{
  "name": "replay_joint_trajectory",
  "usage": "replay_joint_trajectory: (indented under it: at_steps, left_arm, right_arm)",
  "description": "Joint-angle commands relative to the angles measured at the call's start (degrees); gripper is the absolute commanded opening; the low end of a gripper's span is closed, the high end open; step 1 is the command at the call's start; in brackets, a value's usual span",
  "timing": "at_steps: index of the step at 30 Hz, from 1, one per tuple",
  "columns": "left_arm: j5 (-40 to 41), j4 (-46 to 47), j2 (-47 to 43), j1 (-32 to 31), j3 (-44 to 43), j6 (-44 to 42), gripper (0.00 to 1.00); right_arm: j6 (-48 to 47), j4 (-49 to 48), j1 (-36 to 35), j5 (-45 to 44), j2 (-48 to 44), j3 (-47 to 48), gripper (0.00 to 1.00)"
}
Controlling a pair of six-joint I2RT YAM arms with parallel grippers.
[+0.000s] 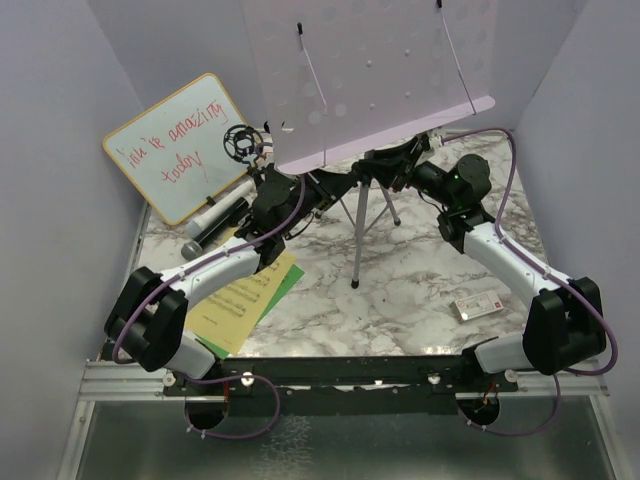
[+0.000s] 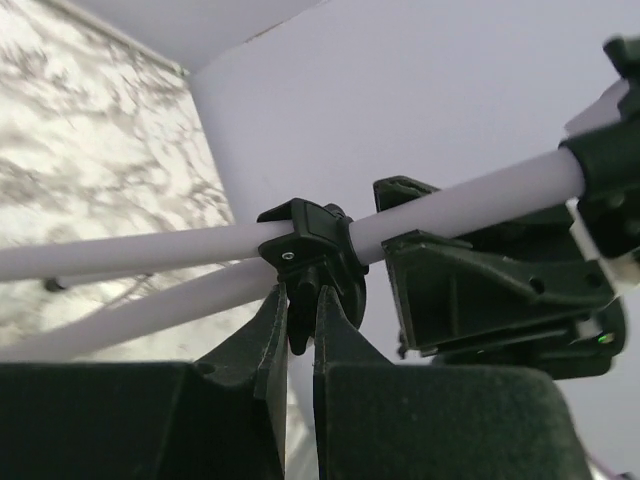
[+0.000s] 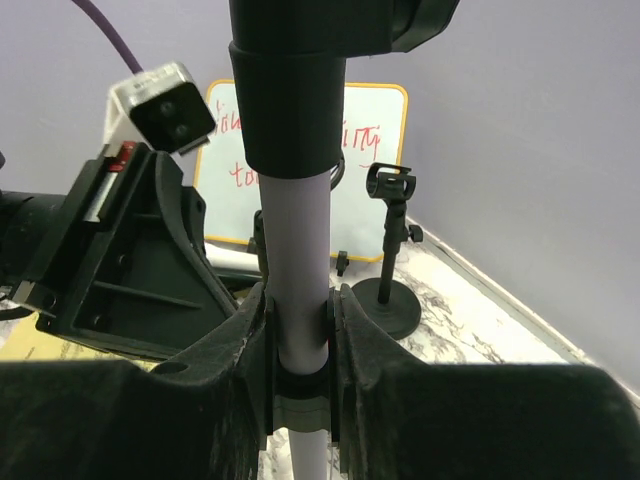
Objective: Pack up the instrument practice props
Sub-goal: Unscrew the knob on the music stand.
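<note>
The lilac perforated music rack [image 1: 380, 70] stands tall at the back on a pale pole [image 3: 297, 240] with splayed legs [image 1: 357, 235]. My right gripper [image 3: 298, 310] is shut on that pole just below its black sleeve. My left gripper [image 2: 300, 320] is shut on the small black lever [image 2: 298, 300] of the collar clamp on the pole. Two microphones [image 1: 205, 235] lie below the whiteboard. Beside it stands the black mic tripod with ring mount [image 1: 240, 143]. The round-base mic holder [image 3: 390, 290] stands near the wall. Green and yellow music sheets [image 1: 250, 295] lie under my left arm.
A wood-framed whiteboard [image 1: 175, 145] with red writing leans against the left wall. A small flat white device [image 1: 478, 304] lies on the marble table [image 1: 400, 300] near my right arm. Lilac walls close in on the sides and back.
</note>
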State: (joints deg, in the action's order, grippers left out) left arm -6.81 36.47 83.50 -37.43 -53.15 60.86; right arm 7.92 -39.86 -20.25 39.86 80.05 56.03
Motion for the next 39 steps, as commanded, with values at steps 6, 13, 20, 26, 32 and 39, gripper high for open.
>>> replay_joint_trajectory:
  at_steps: [6, 13, 20, 26, 32, 39]
  left_arm:
    - [1.3, -1.1, -0.7, -1.1, 0.9, 11.8, 0.35]
    - [7.8, -1.0, -5.3, -1.0, 3.6, -13.4, 0.56]
    - [-0.8, 1.6, -8.7, -1.1, 4.6, -53.4, 0.70]
    - [-7.6, 3.2, -11.0, -2.1, 8.0, -84.9, 0.71]
    - [-4.1, 3.3, -9.8, -6.6, 9.9, -112.1, 0.72]
    - [1.3, 3.3, -6.8, -9.6, 7.6, -128.8, 0.71]
  right_arm:
    - [1.2, 6.5, -1.1, 4.2, 1.4, 0.5, 0.01]
    - [1.5, 6.1, -1.1, 4.6, 1.5, 0.4, 0.01]
    - [1.6, 6.0, -1.1, 4.7, 1.3, 0.3, 0.01]
    - [2.0, 5.7, -1.1, 5.1, 1.1, 0.3, 0.01]
    - [2.7, 4.9, -1.2, 5.5, 1.3, 0.3, 0.01]
    - [2.7, 4.9, -1.1, 5.8, 1.2, 0.2, 0.01]
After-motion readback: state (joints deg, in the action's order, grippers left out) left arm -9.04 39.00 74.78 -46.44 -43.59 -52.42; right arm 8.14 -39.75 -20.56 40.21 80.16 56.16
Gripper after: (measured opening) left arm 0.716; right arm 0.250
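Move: My left fingers are already shut on the music stand's knob, so the knob lies right at the left hand point. From there the stand tube stands roughly 2 cm ahead and 2 cm to the right at the same height, and the right gripper grips that tube about 2 cm ahead, 2 cm to the right and 5 cm up. From my right hand the knob is about 5 cm below, some 2 cm back and 2 cm left. I open my left fingers wide and let go of the knob after one last small twist. As I come free I ease a few centimetres left, dipping then lifting, and draw back about 3.5 cm, rolling the wrist some 125 degrees clockwise as seen from behind the hand, to undo the last unscrewing turn. My right hand keeps its grip on the tube, holding still. ##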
